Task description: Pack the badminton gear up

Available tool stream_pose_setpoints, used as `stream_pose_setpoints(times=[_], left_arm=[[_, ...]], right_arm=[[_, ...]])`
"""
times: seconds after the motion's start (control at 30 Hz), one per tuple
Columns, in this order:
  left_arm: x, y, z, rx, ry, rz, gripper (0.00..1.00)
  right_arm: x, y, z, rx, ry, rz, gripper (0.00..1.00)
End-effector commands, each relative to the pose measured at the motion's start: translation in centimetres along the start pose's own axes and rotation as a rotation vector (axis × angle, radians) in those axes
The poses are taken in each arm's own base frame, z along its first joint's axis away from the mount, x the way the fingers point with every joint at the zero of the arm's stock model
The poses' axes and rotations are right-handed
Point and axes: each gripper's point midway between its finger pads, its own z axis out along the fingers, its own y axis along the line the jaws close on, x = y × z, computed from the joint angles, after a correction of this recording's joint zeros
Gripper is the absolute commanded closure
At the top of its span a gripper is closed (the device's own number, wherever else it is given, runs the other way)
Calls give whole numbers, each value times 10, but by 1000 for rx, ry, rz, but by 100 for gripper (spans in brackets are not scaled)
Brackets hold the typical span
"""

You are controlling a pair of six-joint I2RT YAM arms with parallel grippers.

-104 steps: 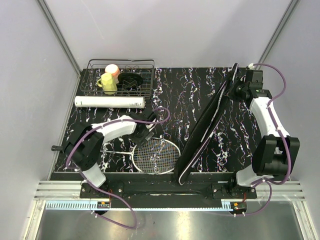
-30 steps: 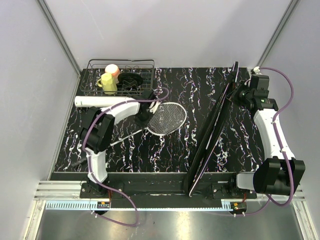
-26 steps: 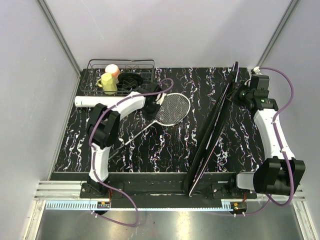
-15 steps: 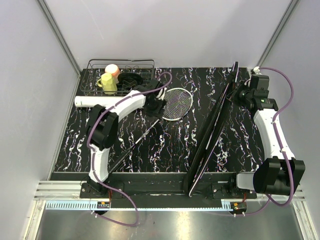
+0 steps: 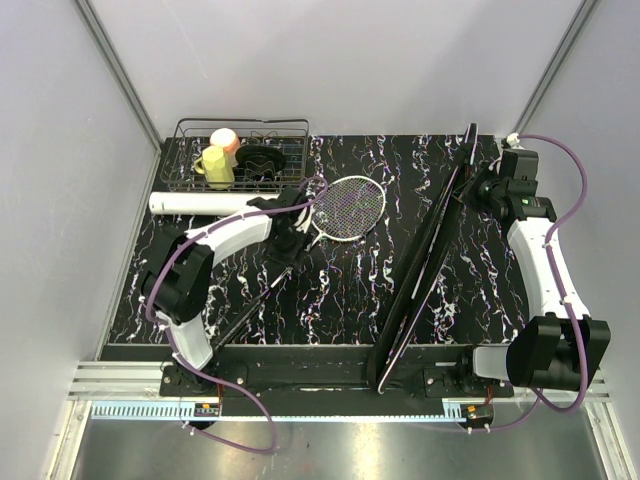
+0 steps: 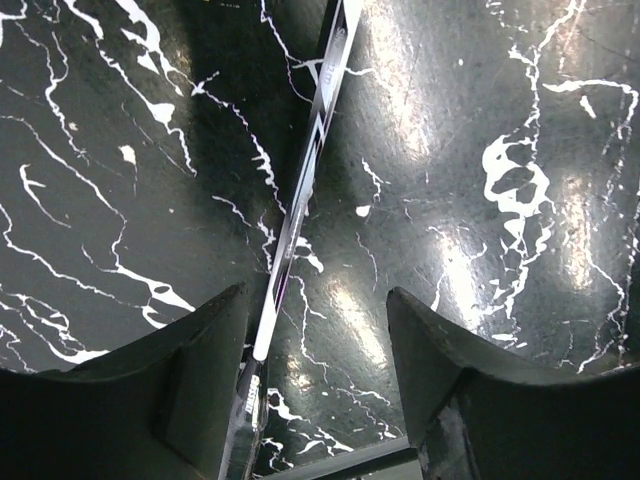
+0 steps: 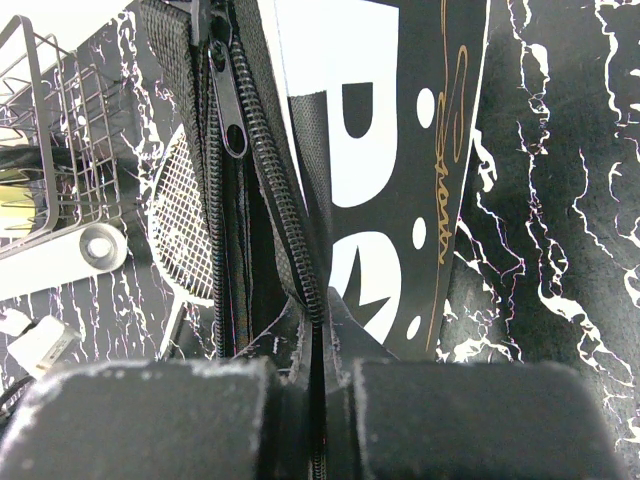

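Observation:
One racket lies on the black marbled table, its white-strung head (image 5: pixel 348 207) at the back middle and its dark shaft (image 5: pixel 262 296) running to the near left. My left gripper (image 5: pixel 290 243) is open low over the shaft, which lies beside the left finger in the left wrist view (image 6: pixel 300 200); the gripper (image 6: pixel 315 296) holds nothing. The black "SPORT" bag (image 5: pixel 425 255) stands on edge, unzipped. My right gripper (image 5: pixel 482 190) is shut on its zip edge (image 7: pixel 318 300) at the far end. The long white tube (image 5: pixel 195 203) lies at the left. No shuttlecocks or second racket show.
A black wire basket (image 5: pixel 285 128) with a yellow and a pink cup stands at the back left, behind the tube. The tube's open end (image 7: pixel 100 245) and the racket head (image 7: pixel 185 240) show left of the bag in the right wrist view. Grey walls enclose the table.
My left gripper swung the racket head back and right toward the bag, then let go and drew back down the shaft. The right arm and bag stayed put over the last second.

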Motion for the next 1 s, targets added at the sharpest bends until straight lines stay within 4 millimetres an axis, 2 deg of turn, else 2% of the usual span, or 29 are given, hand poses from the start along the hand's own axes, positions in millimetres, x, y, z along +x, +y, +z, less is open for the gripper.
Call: stream_pose_setpoints(times=[0.0,0.07,0.23,0.33,0.37,0.47,0.5,0.57,0.6,0.67,0.77,0.8,0.83,0.87,0.9,0.93,0.97], left_arm=[[-5,8,15,-22,-5,19,39],[-1,7,20,-14,15,22,44],[6,5,31,4,38,24,45],[7,4,37,9,56,27,52],[7,3,38,11,55,25,59],[2,0,40,25,50,13,71],[2,-2,41,34,49,12,83],[-2,-7,38,57,38,20,95],[-5,-11,34,76,27,28,100],[-10,-13,25,76,0,25,100],[-28,-19,-5,56,-114,26,100],[-39,-13,-26,-7,-194,23,100],[-44,-11,-37,-42,-233,16,100],[-48,-16,-56,-58,-291,28,100],[-54,-13,-68,-105,-333,30,100],[-55,-15,-77,-119,-356,39,100],[-57,-20,-94,-152,-413,57,100]], right_arm=[[-23,21,-10,-83,-80,-27,100],[-23,21,-11,-82,-82,-28,100],[-23,21,-11,-81,-83,-33,100],[-22,20,-9,-79,-74,-30,100],[-21,19,-7,-76,-71,-29,100],[-19,16,-3,-66,-64,-26,100],[-18,14,-2,-59,-62,-26,100],[-18,13,2,-55,-58,-25,100],[-18,12,3,-52,-58,-21,100],[-19,11,7,-47,-59,-16,100],[-26,7,12,-13,-75,3,100],[-32,1,13,26,-97,16,100],[-33,-2,15,46,-102,26,100],[-34,-4,16,60,-107,45,100],[-40,-7,16,84,-126,54,100],[-42,-9,19,97,-128,63,100],[-43,-9,21,107,-131,80,100]])
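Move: The lower shaft of the racket lies between the open left fingers, about 3 cm below and 1 cm left of them. From that hand, the racket head is some 17 cm ahead and 17 cm right, the racket handle 14 cm back and 13 cm left, and the upright bag's middle roughly 36 cm right and 3 cm ahead. From the right hand, the shaft is about 43 cm left, 10 cm back and 21 cm down. Lower the left gripper about 3 cm straight down over the racket shaft, shut the fingers to pinch it just above the handle, then start lifting it nearly 5 cm, drifting slightly right and tipping the fingertips outward. Keep the right fingers closed on the bag's edge and, late on, ease that hand down about 3 cm. ##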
